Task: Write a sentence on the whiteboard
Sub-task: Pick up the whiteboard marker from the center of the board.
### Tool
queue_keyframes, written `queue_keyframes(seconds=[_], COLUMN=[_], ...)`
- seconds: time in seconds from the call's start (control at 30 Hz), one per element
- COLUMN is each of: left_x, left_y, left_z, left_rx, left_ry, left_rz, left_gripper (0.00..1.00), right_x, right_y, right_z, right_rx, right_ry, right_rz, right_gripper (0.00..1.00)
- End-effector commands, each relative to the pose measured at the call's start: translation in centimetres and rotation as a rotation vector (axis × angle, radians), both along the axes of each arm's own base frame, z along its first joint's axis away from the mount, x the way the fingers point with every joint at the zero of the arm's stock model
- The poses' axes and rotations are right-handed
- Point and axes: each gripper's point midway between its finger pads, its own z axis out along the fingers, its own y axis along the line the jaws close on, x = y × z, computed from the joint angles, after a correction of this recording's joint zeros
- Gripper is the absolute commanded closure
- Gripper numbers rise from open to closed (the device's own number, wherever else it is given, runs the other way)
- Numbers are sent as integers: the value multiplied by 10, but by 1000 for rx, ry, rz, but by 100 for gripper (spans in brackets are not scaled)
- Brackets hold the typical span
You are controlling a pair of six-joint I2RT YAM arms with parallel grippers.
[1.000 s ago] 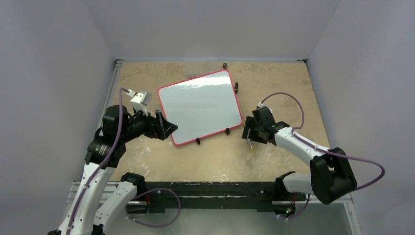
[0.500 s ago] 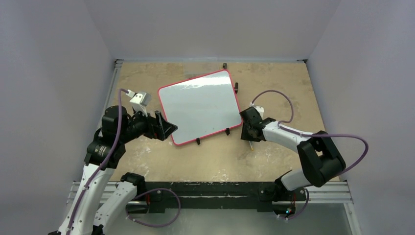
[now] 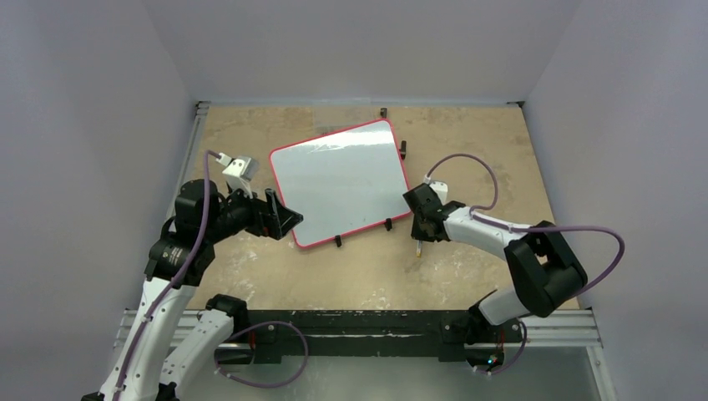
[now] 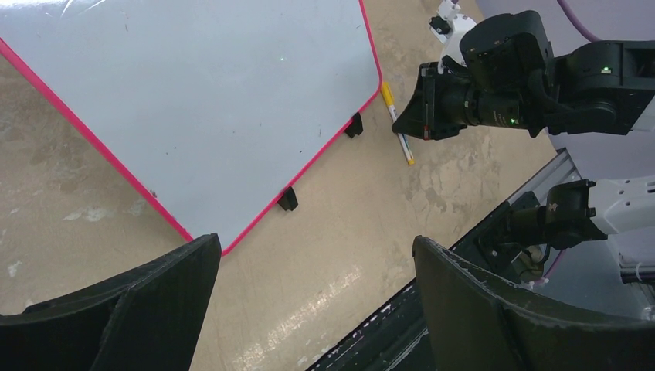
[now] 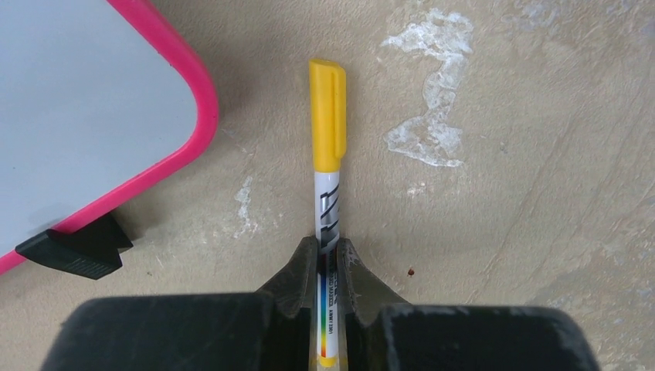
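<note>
The whiteboard (image 3: 341, 182) lies tilted on the tan table, its red-pink rim around a blank pale face (image 4: 193, 100); no sentence is in view on it. A marker (image 5: 327, 139) with a yellow cap lies flat on the table just off the board's near right corner (image 5: 193, 116), cap pointing away from the wrist. My right gripper (image 5: 327, 249) is shut on the marker's white barrel, low at the table (image 3: 420, 227). My left gripper (image 4: 315, 247) stands wide open with nothing between its fingers, hovering by the board's near left corner (image 3: 284, 219).
Small black clips (image 3: 338, 241) (image 3: 387, 224) (image 5: 77, 249) hold the board's edges, with another on its right side (image 3: 402, 150). A black rail (image 3: 359, 322) runs along the near table edge. Grey walls close in on three sides.
My right gripper's jaws closed on the marker's barrel. The left arm and the board stayed still.
</note>
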Motion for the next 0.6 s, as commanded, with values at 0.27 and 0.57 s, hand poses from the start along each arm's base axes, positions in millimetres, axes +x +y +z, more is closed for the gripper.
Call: queue_keyframes(seconds=[0.27, 0.57], left_x=[0, -9], left_y=[-6, -32], left_z=[17, 14], left_rx=[-25, -112], left_ry=[-86, -113], left_rz=[-40, -189], left_gripper=[6, 8], right_x=[-13, -9], right_y=[-18, 27], right_z=[60, 154], right_rx=[12, 287], right_ry=[-103, -373], right_rz=[-77, 226], right_gripper=[100, 100])
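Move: The right fingers are already shut on the marker, its middle roughly 2 cm ahead of their grip, still down at the table. The whiteboard's middle lies some 17 cm ahead and 22 cm to the left, about level in height; its nearest black clip stands about 4 cm ahead and 9 cm left of the grip. From the left hand the whiteboard's middle is roughly 24 cm ahead, 15 cm to the right and 25 cm below. Keeping its pinch on the marker's barrel, the right hand first slides back about 1.5 cm, barely rising, then lifts ever faster to about 10 cm up beside the whiteboard's near right corner, the fingertips tipping forward and up by 10 to 15 degrees. Late on, the open, empty left hand starts easing to its right, about 1.5 cm. ##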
